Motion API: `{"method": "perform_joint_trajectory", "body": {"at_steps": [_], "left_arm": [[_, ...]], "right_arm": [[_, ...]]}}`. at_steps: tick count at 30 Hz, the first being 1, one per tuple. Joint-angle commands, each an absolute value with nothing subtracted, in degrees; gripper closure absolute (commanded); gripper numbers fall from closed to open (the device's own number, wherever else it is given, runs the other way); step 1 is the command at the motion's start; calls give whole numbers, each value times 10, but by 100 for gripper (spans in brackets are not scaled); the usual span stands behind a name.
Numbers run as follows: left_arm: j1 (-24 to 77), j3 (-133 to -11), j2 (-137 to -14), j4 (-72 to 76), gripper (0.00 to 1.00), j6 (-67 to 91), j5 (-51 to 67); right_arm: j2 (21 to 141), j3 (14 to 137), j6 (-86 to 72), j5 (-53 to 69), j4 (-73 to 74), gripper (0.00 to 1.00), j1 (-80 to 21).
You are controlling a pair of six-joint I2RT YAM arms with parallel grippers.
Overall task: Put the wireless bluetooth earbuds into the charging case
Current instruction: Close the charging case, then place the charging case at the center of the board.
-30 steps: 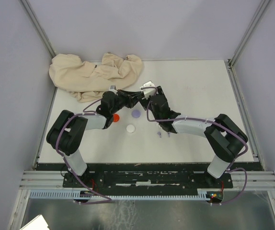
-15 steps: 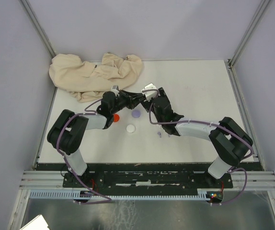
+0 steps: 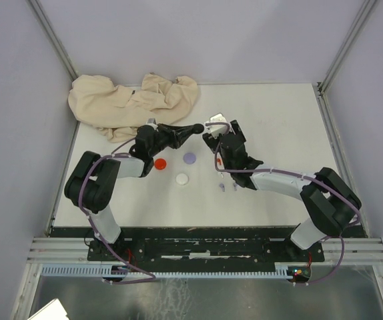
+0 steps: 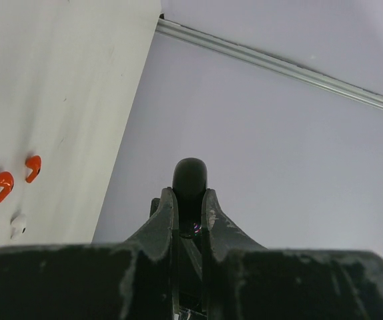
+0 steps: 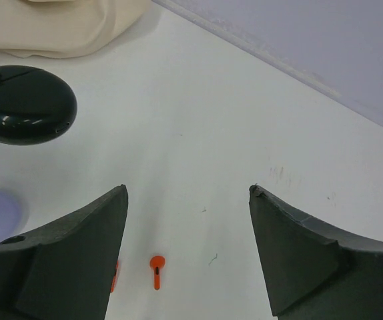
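The charging case (image 3: 196,127) is a glossy black rounded shell, held off the table with my left gripper (image 3: 187,129) shut on it; in the left wrist view the case (image 4: 189,179) sticks out past the fingertips of the left gripper (image 4: 189,197). The right wrist view shows the case (image 5: 23,103) at upper left, its seam closed. My right gripper (image 3: 220,133) stands open just right of the case, nothing between its fingers. Under the right gripper (image 5: 187,192) lies a red earbud (image 5: 156,269). Two red earbuds (image 4: 2,185) and white ones (image 4: 18,225) lie on the table. Pale purple buds (image 3: 222,187) lie nearer the front.
A crumpled beige cloth (image 3: 131,103) covers the back left of the table. Three round discs lie near the middle: red (image 3: 160,163), pale purple (image 3: 189,158) and white (image 3: 181,179). Grey walls close in the back and both sides.
The two grippers were together over the case; now they stand apart. My left gripper has kept the black case and drawn slightly left, and the right gripper has moved right.
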State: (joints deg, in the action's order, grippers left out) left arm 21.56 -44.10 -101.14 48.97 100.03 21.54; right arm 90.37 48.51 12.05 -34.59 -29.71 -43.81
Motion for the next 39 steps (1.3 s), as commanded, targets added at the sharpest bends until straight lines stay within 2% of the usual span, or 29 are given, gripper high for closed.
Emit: {"method": "perform_joint_trajectory", "body": {"at_steps": [1, 8, 13, 24, 39], "left_arm": [[200, -459, -1011, 488, 97, 958, 221], [150, -556, -1001, 258, 97, 726, 236], [142, -610, -1001, 138, 97, 586, 182], [142, -627, -1031, 78, 97, 451, 174], [141, -603, -1070, 114, 97, 417, 167]], "right_arm": [[858, 480, 105, -378, -268, 18, -432], [824, 588, -52, -261, 4, 15, -360], [815, 620, -72, -187, 55, 13, -345], [853, 674, -110, -79, 140, 13, -311], [957, 723, -113, 73, 145, 19, -318]]}}
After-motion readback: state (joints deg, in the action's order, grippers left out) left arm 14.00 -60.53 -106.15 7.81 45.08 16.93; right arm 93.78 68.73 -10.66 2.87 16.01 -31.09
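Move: The left hand holds the closed black case. Its old spot on the table lies some 7 cm ahead, 8 cm to the left and 15 cm below; the purple case is about 2 cm ahead and 2 cm left, the red case level and 13 cm left, both equally low. From the empty right hand the black case is 3 cm ahead and 7 cm left at its height, that table spot 7 cm ahead and 16 cm left, the red earbuds about 2 cm ahead, straight below. Down some 11 cm and about 8 cm to the left, edging 4 cm forward mostly early on, the left hand carries the black case towards its old spot, rolling about 50 degrees so its fingers tip downward, grip kept. The right hand swings about 4 cm right, away from the case, and lifts slightly, then comes back left and sinks to 4 cm below its start, pitching nearly 40 degrees down over the red earbuds, fingers staying open. ##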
